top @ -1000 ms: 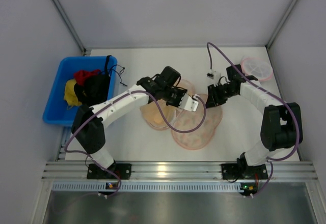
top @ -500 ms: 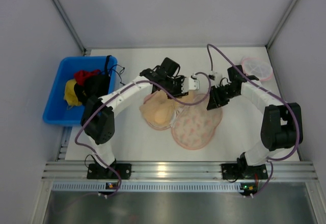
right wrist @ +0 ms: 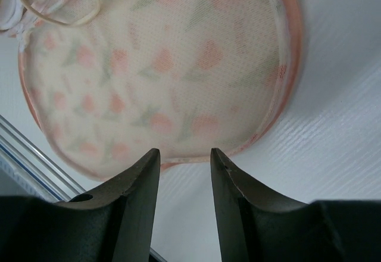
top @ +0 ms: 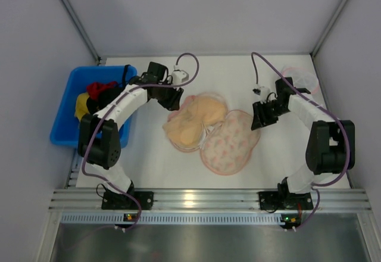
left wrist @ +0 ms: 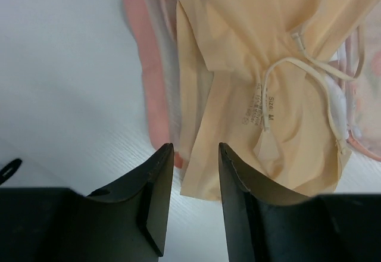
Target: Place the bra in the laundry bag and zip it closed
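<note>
The tan bra [top: 193, 121] lies spread on the left lobe of the patterned laundry bag [top: 231, 146], whose right lobe is uncovered. In the left wrist view the bra [left wrist: 256, 65] shows its size label and thin straps, and the bag's pink edge [left wrist: 149, 77] sticks out beside it. My left gripper [top: 174, 101] is open and empty just off the bra's back-left edge; its tips [left wrist: 193, 150] sit at the fabric's corner. My right gripper [top: 258, 121] is open and empty at the bag's right edge, its tips [right wrist: 184, 153] just short of the bag's rim [right wrist: 161, 65].
A blue bin [top: 68, 113] with red, yellow and black clothes stands at the left. A small round pink-rimmed mesh item [top: 300, 78] lies at the back right. Grey walls close in the table on three sides; a metal rail runs along the front.
My left gripper has swung from over the middle of the bag to the back left, clear of it. The bra now lies uncovered and more spread. The right gripper has barely shifted.
</note>
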Robot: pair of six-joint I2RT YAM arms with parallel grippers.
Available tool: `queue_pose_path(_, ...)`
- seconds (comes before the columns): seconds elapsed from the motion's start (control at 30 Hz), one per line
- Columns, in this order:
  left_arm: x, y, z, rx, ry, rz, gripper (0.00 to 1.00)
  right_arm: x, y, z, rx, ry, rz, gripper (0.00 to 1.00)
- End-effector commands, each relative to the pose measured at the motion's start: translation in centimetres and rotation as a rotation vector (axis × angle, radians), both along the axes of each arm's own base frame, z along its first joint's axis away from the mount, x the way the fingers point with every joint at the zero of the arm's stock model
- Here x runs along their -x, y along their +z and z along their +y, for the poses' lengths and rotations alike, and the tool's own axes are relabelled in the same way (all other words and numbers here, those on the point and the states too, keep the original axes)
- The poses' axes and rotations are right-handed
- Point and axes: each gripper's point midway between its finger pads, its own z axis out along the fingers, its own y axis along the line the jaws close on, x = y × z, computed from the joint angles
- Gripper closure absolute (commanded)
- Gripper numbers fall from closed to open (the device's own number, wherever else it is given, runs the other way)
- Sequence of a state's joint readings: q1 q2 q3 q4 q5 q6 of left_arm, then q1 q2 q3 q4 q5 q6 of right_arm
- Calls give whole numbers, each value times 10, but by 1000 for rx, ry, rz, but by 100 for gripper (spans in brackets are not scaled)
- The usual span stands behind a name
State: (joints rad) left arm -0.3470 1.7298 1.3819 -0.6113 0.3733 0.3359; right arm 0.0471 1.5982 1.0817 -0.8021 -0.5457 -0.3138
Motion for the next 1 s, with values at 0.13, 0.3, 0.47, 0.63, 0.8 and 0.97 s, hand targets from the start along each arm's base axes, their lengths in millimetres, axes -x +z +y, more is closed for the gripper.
queue_pose_path(0.13,7,21,-41,77,-49,-7,56,-5,-3,4,-22,-12,29,60)
queue_pose_path(0.3,-3,-1,-63,49,-74,24,53,-5,-4,4,-24,-17,34,60)
queue_pose_path(0.47,-14,-15,-76,29,-64,44,53,-3,-5,5,-27,-17,40,60)
queue_pose_path(0.63,-14,-29,-84,6,-90,54,54,-4,-4,5,-26,-15,38,60)
queue_pose_path(0.8,-13,-46,-78,-63,-69,58,55,-4,-7,7,-34,-14,47,60)
queue_pose_path(0.97,-16,-54,-72,-107,-45,53,55,-4,-6,8,-38,-10,45,60)
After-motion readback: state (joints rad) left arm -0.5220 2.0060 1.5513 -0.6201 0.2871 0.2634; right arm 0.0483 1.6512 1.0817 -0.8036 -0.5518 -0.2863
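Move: Spread over the near-left half of the open laundry bag, the bra's middle is about 9 cm right of the left hand, 1 cm back and 11 cm below. The bag's pink edge band lies roughly 4 cm ahead and 3 cm right of the left hand; its printed half is some 23 cm right and 9 cm back. From the right hand the bra lies around 24 cm to the left and 3 cm farther out. Swinging about 7 cm to its right, from the bra's outer left edge in over its upper middle, the left hand then drops straight down some 6 cm towards the cloth. The fingers stay about half open, pointing down and to the right, with hardly any turn of the wrist; whether the tips reach the fabric can't be made out. ##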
